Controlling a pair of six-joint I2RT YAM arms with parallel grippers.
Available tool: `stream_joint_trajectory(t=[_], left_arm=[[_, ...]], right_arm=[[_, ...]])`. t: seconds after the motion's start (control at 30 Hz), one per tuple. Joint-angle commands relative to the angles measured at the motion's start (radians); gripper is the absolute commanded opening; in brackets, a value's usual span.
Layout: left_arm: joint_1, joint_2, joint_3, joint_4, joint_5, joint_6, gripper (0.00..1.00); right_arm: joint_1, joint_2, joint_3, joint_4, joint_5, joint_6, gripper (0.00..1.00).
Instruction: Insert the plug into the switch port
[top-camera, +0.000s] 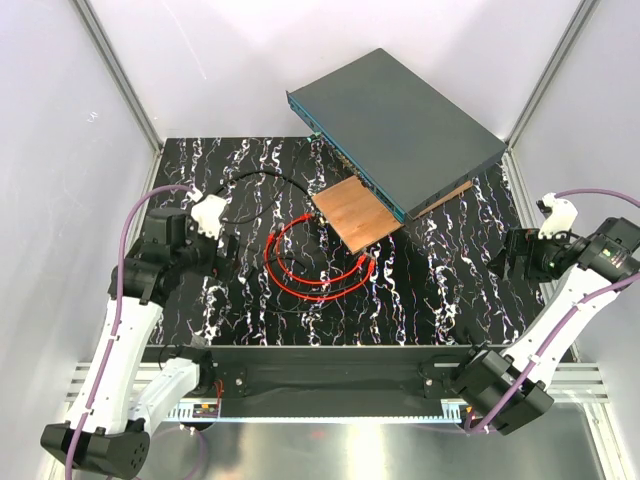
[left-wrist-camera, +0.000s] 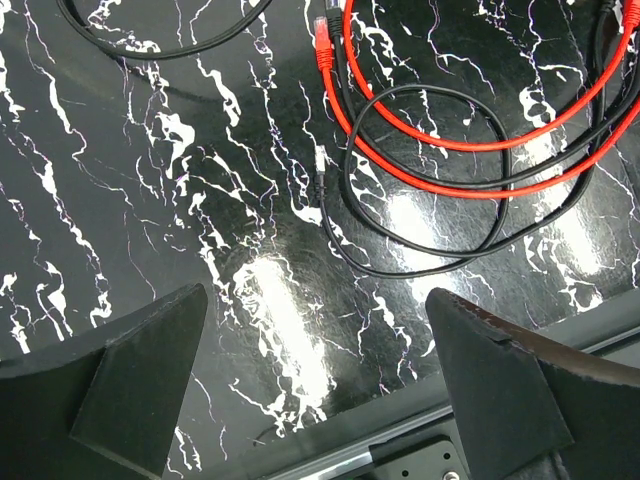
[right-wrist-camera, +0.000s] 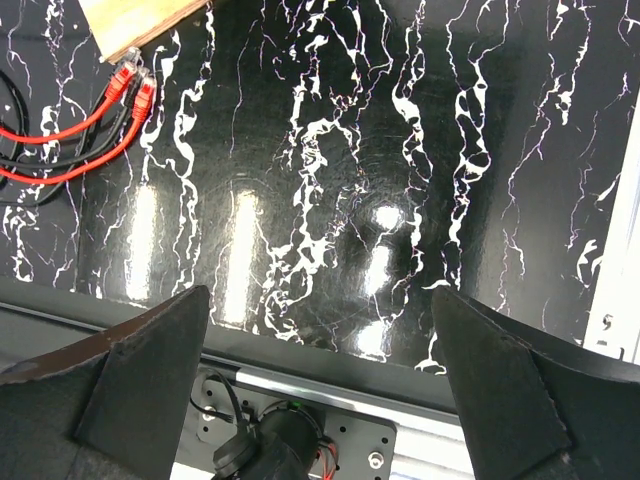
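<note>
The switch (top-camera: 400, 125) is a flat dark-grey box at the back, lying askew. Its teal front face (top-camera: 345, 155) looks toward the left front; single ports are too small to tell apart. The red cable (top-camera: 318, 268) lies coiled mid-table. Red plugs (right-wrist-camera: 135, 88) lie by the wooden board's corner, also in the top view (top-camera: 369, 264). Another red plug (left-wrist-camera: 322, 38) lies at the coil's left. My left gripper (top-camera: 228, 256) is open and empty left of the coil, above bare table (left-wrist-camera: 317, 295). My right gripper (top-camera: 500, 260) is open and empty at the right (right-wrist-camera: 320, 292).
A brown wooden board (top-camera: 355, 215) lies under the switch's front corner. A thin black cable (top-camera: 262, 180) runs from the left and loops through the red coil (left-wrist-camera: 430, 175). White walls and metal posts close in the table. The table's front rail (right-wrist-camera: 330, 385) is below.
</note>
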Motion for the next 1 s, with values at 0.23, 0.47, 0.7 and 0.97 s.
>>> stream_joint_trajectory(t=[0.23,0.47,0.7,0.97], left_arm=[[0.005,0.075,0.115,0.056,0.069,0.192,0.99],[0.005,0.286,0.126,0.027,0.005,0.159,0.99],[0.004,0.357,-0.014,0.074,0.0,0.243,0.83],[-0.013,0.575,-0.013,0.139,-0.036,0.217,0.56]], right_arm=[[-0.001,-0.039,0.074,0.146,-0.036,0.196,1.0],[-0.001,0.007,0.108,0.013,-0.085,0.087,1.0],[-0.001,-0.074,0.082,-0.073,-0.076,-0.132,1.0],[0.0,0.022,0.124,-0.144,-0.097,-0.135,1.0]])
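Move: The thin black cable's clear plug, lying loose on the table, is about 7 cm ahead of my left hand, 4 cm to its right and roughly 19 cm below. From that plug, the black cable loop lies some 8 cm right and 3 cm farther out, and the nearest red plug about 9 cm farther out and 5 cm right. From my right hand, the clear plug is about 60 cm left and 9 cm ahead, far below. My left hand swings about 5 cm forward with a slight rise, then drops steeply, ending some 12 cm lower, towards the clear plug of the thin black cable. Meanwhile I tip the fingers about 25 degrees steeper, turn them slightly clockwise and close them to just over half open, still empty. My right hand, empty and wide open, rises about 3.5 cm over bare table. ##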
